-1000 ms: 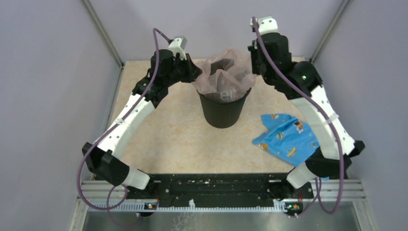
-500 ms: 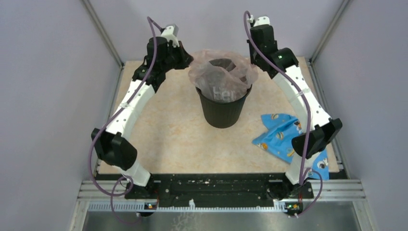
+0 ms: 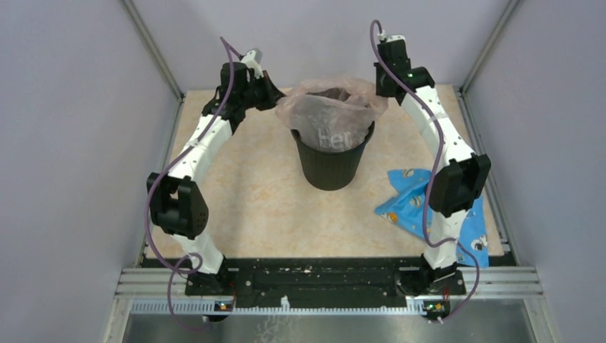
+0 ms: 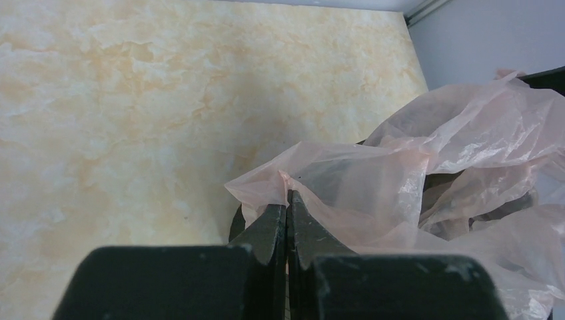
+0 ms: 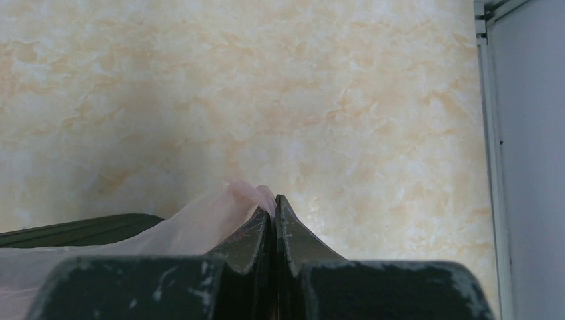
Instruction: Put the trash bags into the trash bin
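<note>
A round black trash bin [image 3: 330,161] stands at the middle back of the table. A crinkly pale-pink trash bag [image 3: 330,107] hangs into it, its mouth stretched wide above the rim. My left gripper [image 3: 280,98] is shut on the bag's left edge, and the film [image 4: 346,180] bunches at the closed tips [image 4: 288,200] beside the bin's rim [image 4: 234,227]. My right gripper [image 3: 381,91] is shut on the right edge. In the right wrist view a fold of bag [image 5: 220,213] is pinched at the tips [image 5: 274,205], with the bin rim [image 5: 80,227] below left.
A blue patterned cloth [image 3: 421,207] lies on the table at the right, partly under the right arm. Grey walls close in the table on three sides, with a wall rail [image 5: 490,133] close to the right gripper.
Both grippers have moved down, pulling the bag's mouth wider and flatter. Both arms have stretched out, elbows lower and farther back.
</note>
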Tool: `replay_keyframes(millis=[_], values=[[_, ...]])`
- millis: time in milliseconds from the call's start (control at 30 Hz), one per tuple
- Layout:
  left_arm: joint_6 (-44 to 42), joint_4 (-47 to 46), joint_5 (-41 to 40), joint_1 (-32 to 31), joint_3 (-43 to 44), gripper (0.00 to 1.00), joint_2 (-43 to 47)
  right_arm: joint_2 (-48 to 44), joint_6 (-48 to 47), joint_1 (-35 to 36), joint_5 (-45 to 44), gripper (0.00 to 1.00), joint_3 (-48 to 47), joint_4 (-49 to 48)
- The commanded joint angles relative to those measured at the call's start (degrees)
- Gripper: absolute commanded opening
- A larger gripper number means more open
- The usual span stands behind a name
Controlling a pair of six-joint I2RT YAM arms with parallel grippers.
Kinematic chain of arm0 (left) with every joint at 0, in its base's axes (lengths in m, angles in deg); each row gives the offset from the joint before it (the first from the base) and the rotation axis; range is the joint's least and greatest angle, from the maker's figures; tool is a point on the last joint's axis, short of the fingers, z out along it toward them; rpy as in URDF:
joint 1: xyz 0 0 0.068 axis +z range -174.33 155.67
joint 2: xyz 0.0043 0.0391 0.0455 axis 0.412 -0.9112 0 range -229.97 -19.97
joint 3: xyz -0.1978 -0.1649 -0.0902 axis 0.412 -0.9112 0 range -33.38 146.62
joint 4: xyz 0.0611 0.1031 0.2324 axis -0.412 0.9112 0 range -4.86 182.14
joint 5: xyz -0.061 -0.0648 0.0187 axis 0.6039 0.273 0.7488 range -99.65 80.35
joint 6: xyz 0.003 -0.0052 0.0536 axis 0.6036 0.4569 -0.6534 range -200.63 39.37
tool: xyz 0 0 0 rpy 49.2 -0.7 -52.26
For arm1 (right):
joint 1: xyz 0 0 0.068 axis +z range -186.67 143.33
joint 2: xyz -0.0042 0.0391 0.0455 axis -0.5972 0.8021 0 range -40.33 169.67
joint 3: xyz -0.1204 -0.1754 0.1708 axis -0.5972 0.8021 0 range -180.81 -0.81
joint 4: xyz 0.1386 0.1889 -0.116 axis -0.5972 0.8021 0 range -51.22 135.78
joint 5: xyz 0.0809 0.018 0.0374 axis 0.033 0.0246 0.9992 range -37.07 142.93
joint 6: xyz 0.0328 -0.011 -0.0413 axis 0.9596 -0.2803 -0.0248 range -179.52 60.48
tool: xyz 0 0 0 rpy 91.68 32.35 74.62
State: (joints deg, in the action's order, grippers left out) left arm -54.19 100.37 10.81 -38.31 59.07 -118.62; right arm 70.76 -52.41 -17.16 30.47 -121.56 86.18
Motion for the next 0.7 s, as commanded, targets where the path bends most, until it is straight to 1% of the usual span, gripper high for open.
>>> replay_keyframes(millis=[0,133,300,467,633,667], values=[[1.4,-4.72,3.55,0.53,-1.51,0.0,-1.45,0.57,3.43,-1.88,2.99,0.0,0.87,-1.57],[1.87,-5.82,4.15,0.61,-5.11,0.0,-0.91,-1.73,5.29,-3.25,5.77,0.0,7.46,-4.05],[2.69,-7.96,5.67,0.62,-10.55,0.0,0.98,-3.09,6.67,-4.04,8.05,0.0,11.52,-3.88],[3.52,-10.99,6.29,0.71,-16.67,0.0,6.12,-6.97,7.92,-3.99,9.75,0.0,15.92,-5.68],[2.9,-11.9,6.22,0.71,-19.83,0.0,10.72,-12.43,8.68,-4.04,10.04,0.0,20.87,-7.29],[2.85,-11.92,6.28,0.71,-20.49,0.0,11.35,-13.59,8.75,-4.05,9.9,0.05,21.9,-7.73]])
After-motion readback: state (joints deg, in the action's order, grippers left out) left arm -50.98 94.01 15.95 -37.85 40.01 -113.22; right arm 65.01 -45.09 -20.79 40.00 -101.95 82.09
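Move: Both closed grippers still hold the pink trash bag stretched over the trash bin. The bin's middle lies about 15 cm to the left gripper's right, 7 cm back and 17 cm below. From the right gripper the bin's middle is some 14 cm left, 8 cm back and 16 cm below. The blue trash bag lies flat on the table, roughly 21 cm back, 19 cm right and 28 cm below the right gripper. Bring both grippers down together about 9 cm on either side of the bin, keeping the pink bag's edges pinched, and ease them back towards the base as they sink, the left some 5 cm, the right a little less. Tip the fingers some 10 degrees further down, roll the right hand slightly left side up, and let both rise about a centimetre at the end. ##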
